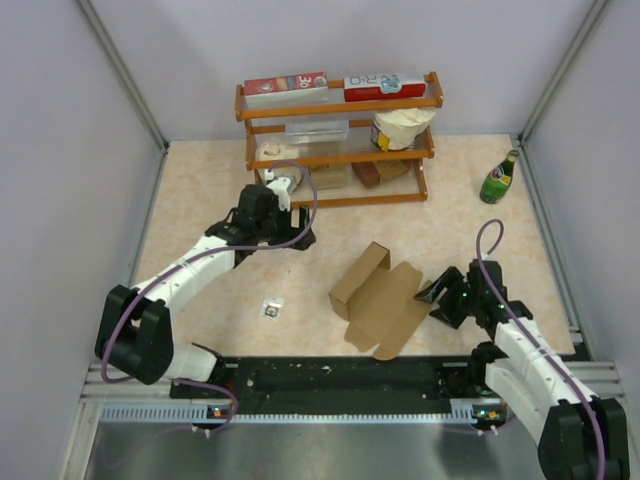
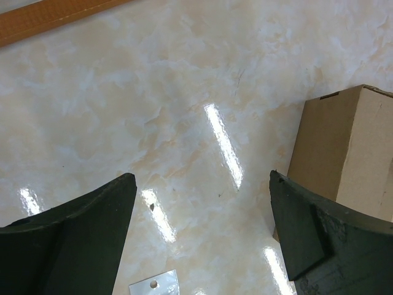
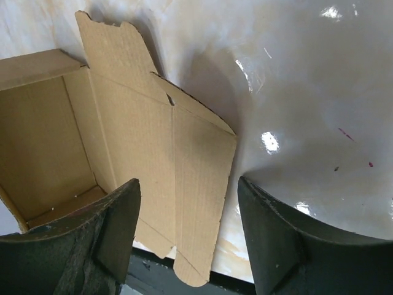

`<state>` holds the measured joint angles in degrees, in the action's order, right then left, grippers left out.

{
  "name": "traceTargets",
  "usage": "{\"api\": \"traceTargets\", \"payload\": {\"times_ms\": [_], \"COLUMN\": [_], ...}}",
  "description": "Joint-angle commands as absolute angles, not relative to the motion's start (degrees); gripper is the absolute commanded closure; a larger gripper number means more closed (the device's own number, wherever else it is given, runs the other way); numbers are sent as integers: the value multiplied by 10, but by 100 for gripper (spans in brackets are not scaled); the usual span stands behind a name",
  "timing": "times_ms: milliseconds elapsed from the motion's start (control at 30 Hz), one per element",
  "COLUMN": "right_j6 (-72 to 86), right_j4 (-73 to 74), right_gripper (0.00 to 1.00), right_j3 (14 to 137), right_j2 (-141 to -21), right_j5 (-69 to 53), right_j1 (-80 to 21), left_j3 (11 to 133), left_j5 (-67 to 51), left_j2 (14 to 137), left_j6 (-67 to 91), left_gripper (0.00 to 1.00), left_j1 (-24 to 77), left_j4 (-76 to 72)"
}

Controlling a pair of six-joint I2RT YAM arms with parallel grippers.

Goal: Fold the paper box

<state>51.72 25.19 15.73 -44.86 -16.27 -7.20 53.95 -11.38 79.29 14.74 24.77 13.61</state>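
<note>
The paper box [image 1: 380,297] is plain brown cardboard lying in the middle of the table. Its tray part stands up on the left and its lid flap lies flat toward the right. My right gripper [image 1: 437,297] is at the flap's right edge. In the right wrist view the flap [image 3: 184,160] lies between the spread fingers of that gripper [image 3: 187,183], which stands open and grips nothing. My left gripper [image 1: 290,236] hovers behind and to the left of the box, near the shelf. Its jaws [image 2: 199,178] are open over bare table, with the box's wall [image 2: 347,147] to their right.
A wooden shelf [image 1: 340,150] at the back holds red-and-white cartons, a clear tray and bowls. A green bottle [image 1: 499,178] stands at the back right. A small white tag [image 1: 272,308] lies left of the box. A black rail [image 1: 340,375] runs along the near edge.
</note>
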Motion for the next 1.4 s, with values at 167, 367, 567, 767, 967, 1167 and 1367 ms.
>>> {"api": "traceTargets", "payload": {"times_ms": [167, 367, 567, 767, 967, 1167, 1367], "right_j6": [498, 497, 487, 487, 484, 475, 461], "right_j4": [207, 135, 128, 106, 88, 88, 103], "right_gripper": [40, 49, 59, 68, 71, 95, 100], "right_j3": [82, 44, 37, 27, 26, 41, 76], "right_j2": [-461, -426, -384, -359, -348, -349, -350], "right_j5": [-165, -194, -196, -204, -213, -208, -216], "right_j1": [-71, -71, -71, -72, -71, -71, -71], "left_j3": [534, 528, 527, 529, 529, 529, 534], "left_j5": [-132, -135, -140, -148, -147, -149, -148], "left_j2": [796, 799, 802, 808, 809, 810, 810], "left_j6": [151, 151, 149, 150, 146, 145, 140], "left_gripper": [7, 8, 8, 8, 8, 8, 9], "left_j1": [245, 245, 245, 245, 245, 245, 245], "left_j4": [105, 103, 102, 101, 104, 105, 109]}}
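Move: The right hand is low at the paper box's loose outer flap. The flap's outer edge lies about 1 cm ahead of the hand point, about level sideways and 1 cm below, between the open fingers. The box's folded-up tray stands some 15 cm to the left and 6 cm ahead; the far tab is about 6 cm left and 7 cm ahead. From the left hand, the flap edge is roughly 27 cm right, 15 cm back and 12 cm below. Leftward about 1.5 cm and a little forward at first, towards the tray, the right hand then eases back slightly and sinks about 1 cm, its fingertips tipping up towards the front by some 15 degrees. Meanwhile the fingers close from about two-thirds open to shut, pinching the outer flap's edge just short of its corner. ##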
